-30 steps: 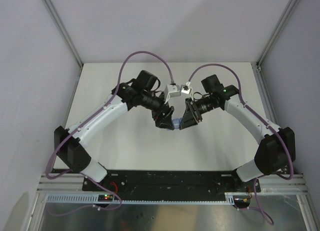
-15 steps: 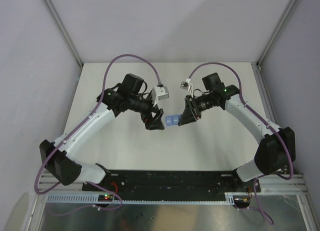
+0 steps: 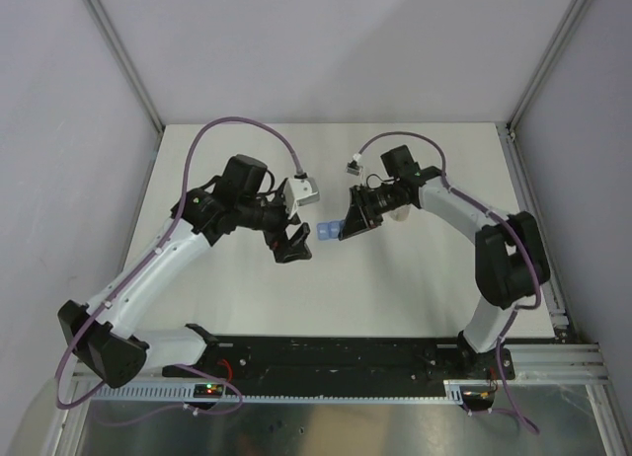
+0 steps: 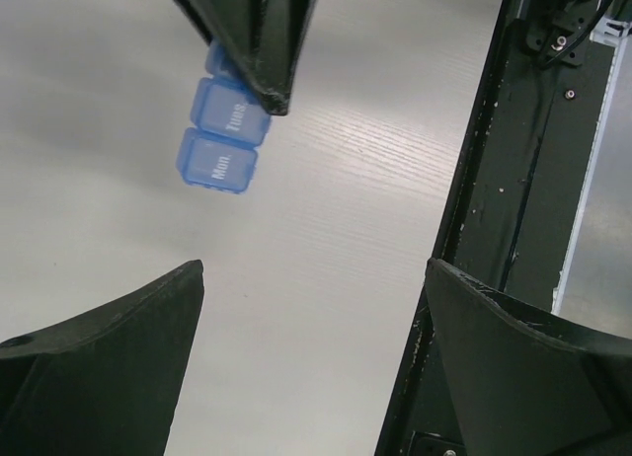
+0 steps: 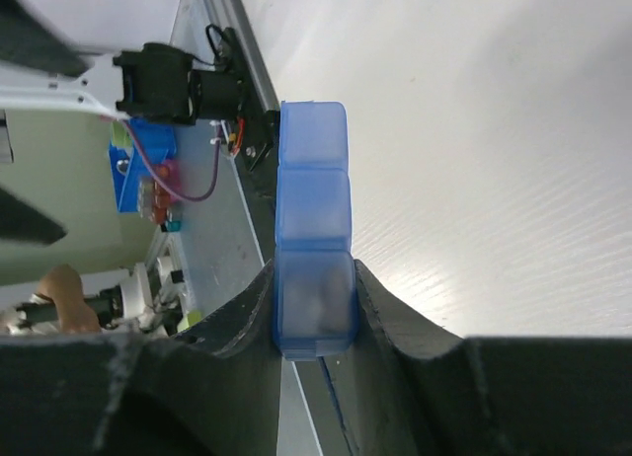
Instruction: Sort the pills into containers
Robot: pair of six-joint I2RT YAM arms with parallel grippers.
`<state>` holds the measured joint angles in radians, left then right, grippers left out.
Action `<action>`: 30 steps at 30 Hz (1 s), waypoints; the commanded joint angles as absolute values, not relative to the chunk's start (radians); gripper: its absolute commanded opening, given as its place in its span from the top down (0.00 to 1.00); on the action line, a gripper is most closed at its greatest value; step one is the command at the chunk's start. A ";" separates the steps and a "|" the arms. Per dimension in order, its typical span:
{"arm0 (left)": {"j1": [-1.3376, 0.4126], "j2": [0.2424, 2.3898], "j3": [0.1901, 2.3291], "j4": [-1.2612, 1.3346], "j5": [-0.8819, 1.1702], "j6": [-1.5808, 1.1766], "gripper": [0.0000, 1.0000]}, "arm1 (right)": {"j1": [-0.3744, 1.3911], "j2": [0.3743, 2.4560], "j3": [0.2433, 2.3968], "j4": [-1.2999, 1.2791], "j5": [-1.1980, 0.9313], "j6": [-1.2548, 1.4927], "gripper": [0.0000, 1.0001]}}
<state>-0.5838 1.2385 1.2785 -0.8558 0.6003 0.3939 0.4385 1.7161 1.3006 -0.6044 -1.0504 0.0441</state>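
The containers (image 3: 326, 231) are one translucent blue strip of three joined compartments, held in the air above the white table. My right gripper (image 3: 343, 227) is shut on the strip's end compartment (image 5: 314, 308), and the other two compartments (image 5: 313, 180) stick out past the fingertips. In the left wrist view the strip (image 4: 219, 145) shows lids marked "Mon." and "Tues.", with a right finger (image 4: 259, 41) over its far end. My left gripper (image 3: 291, 243) is open and empty, just left of the strip and apart from it; its jaws (image 4: 316, 268) stand wide. No pills show.
The white table (image 3: 395, 288) lies below both grippers. The black base rail (image 3: 336, 352) runs along the near edge and also shows in the left wrist view (image 4: 513, 180). Grey walls stand on three sides. A small pale object (image 3: 403, 213) sits by the right wrist.
The left gripper has drawn back to the left. The right gripper has kept the strip and carried it slightly left and toward the back.
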 commanded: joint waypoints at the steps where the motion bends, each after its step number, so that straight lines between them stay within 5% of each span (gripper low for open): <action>1: -0.576 1.197 1.266 -0.842 0.569 0.413 0.04 | 0.437 1.803 1.382 -0.492 -1.031 0.151 1.00; 30: -0.576 1.144 1.200 -0.843 0.545 0.388 0.05 | 0.443 2.172 1.637 -0.448 -0.927 0.304 1.00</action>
<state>-0.5827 1.1629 1.2060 -0.8555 0.5571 0.3927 0.4416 2.1399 1.5803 -0.4511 -0.9318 0.2775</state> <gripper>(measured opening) 0.959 0.322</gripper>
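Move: The right hand already grips the blue pill organizer and carries it towards a clear patch of table roughly 11 cm ahead, 5 cm to its left and some 15 cm below. The pill bottle stands about 12 cm ahead of this hand and 10 cm to its right, some 13 cm lower. From the empty left hand, that patch lies about 16 cm ahead, 5 cm to the right and 22 cm down. Keeping its pinch on one end of the pill organizer, the right hand carries it forward and down towards the open table, about 9 cm out and 8 cm lower, drifting some 4 cm left. Its wrist turns about 10 degrees clockwise and the fingertips dip slightly. The left hand, wide open and empty, eases a couple of centimetres left, back and down. ##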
